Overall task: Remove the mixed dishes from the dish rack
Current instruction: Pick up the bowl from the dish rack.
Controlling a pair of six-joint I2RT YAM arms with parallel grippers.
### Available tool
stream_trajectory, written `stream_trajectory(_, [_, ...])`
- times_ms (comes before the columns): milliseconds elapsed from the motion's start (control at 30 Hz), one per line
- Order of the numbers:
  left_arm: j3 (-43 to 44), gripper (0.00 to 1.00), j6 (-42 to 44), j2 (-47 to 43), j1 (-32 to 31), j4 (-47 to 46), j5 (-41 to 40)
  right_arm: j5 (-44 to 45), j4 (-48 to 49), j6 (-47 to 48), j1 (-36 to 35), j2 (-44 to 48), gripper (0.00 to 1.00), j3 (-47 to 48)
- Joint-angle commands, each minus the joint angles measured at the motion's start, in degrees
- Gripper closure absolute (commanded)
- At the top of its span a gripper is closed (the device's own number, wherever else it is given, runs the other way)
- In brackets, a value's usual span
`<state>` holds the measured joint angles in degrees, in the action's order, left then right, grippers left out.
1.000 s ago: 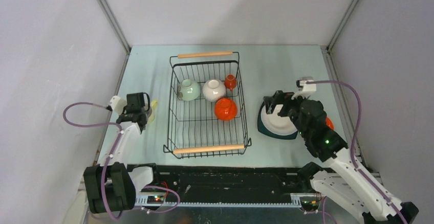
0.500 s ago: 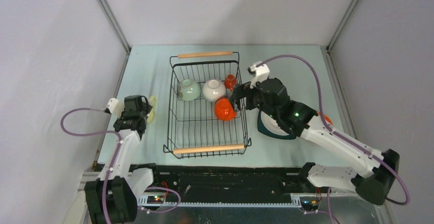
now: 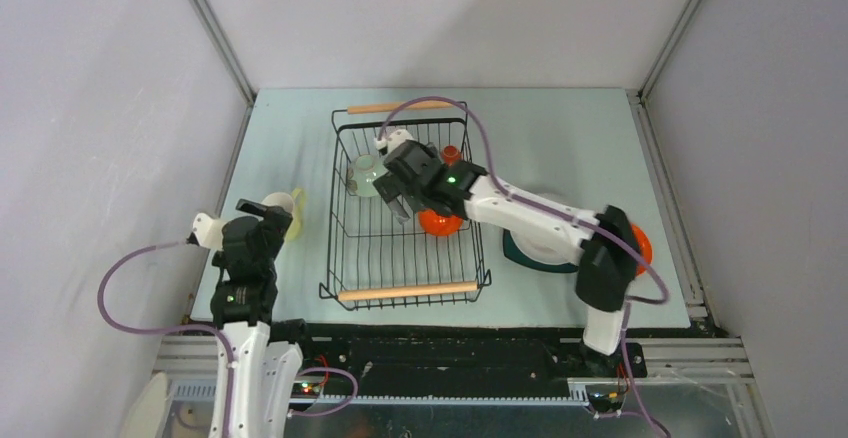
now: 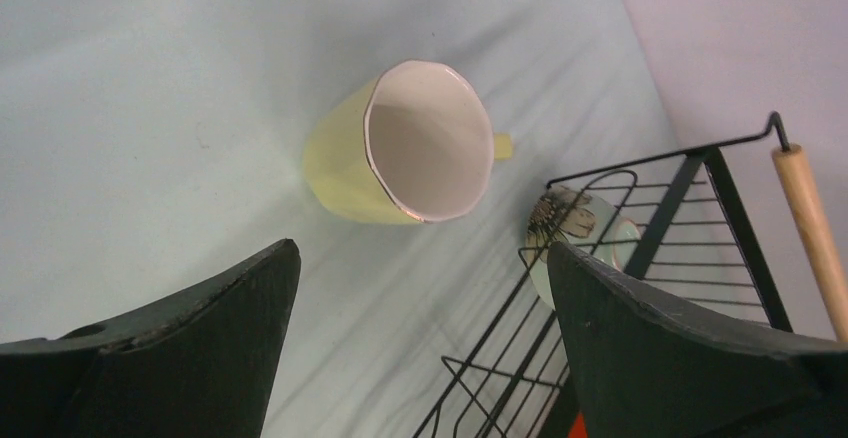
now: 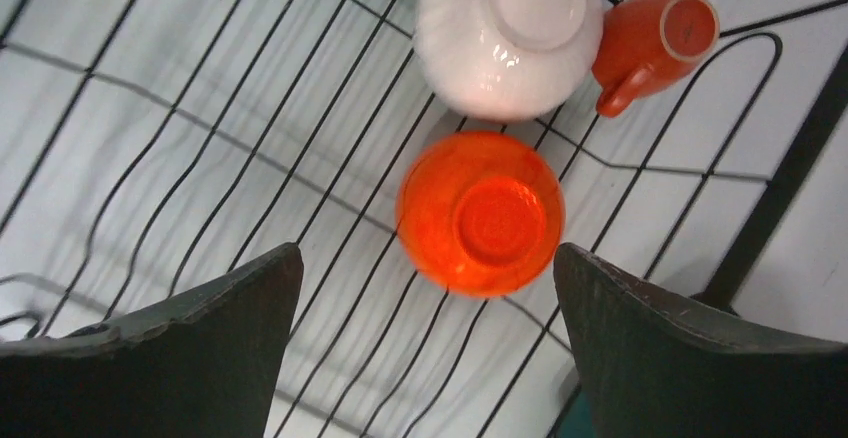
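Note:
The black wire dish rack [image 3: 408, 291] stands mid-table with a pale green bowl [image 3: 364, 173], an orange bowl [image 3: 440, 223] and a small orange cup [image 3: 452, 154] inside. My right gripper [image 3: 396, 201] hovers open over the rack. In its wrist view the upturned orange bowl [image 5: 480, 213] lies just ahead of the right gripper [image 5: 425, 278], with an upturned white bowl [image 5: 510, 33] and the cup [image 5: 650, 38] beyond. The pale yellow mug [image 4: 400, 148] rests on the table left of the rack [image 4: 700, 158]. My left gripper [image 4: 420, 268] stands open just in front of it, holding nothing.
A dark teal plate [image 3: 520, 250] carrying a white plate sits right of the rack, and an orange plate [image 3: 641, 248] shows behind the right arm's elbow. Grey walls close in the table on three sides. The left arm's cable loops near the left wall.
My left gripper opened, let go of the yellow mug and rose. My right arm swung from the teal plate leftward over the rack.

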<state>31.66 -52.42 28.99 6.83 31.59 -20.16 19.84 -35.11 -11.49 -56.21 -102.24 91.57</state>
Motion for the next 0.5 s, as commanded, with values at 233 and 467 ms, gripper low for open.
stream_trajectory(233, [-1.6,0.00,3.7,-7.7,0.3,4.5,5.7,4.5,-14.1,6.2,2.0,-18.9,0.01,18.9])
stream_trajectory(467, [-1.7,0.00,4.2,-5.3,0.4,3.8,6.7,5.2,-17.0,9.7,3.0,-25.3,0.00,21.8])
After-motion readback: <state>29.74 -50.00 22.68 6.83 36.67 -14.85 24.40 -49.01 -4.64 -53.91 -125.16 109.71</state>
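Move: The orange bowl, upside down in the rack, lies about 4 cm ahead of the open right hand, 5 cm to its right and some 13 cm below. The white bowl is 10 cm beyond it and 5 cm left of it, the red mug 14 cm beyond it and 3 cm right of it; the green bowl stands 13 cm ahead and 11 cm left of the hand. From the left hand the orange bowl is some 9 cm ahead, 32 cm right and 12 cm below. Still touching nothing, the right hand drops about 9 cm into the rack towards the orange bowl, easing some 4 cm forward. It drifts slightly left before coming back right. The wrist rolls about 20 degrees, right side up, with the fingers wide open. The left hand, also open, draws back and to the right about 2 cm each, clear of the yellow mug. ##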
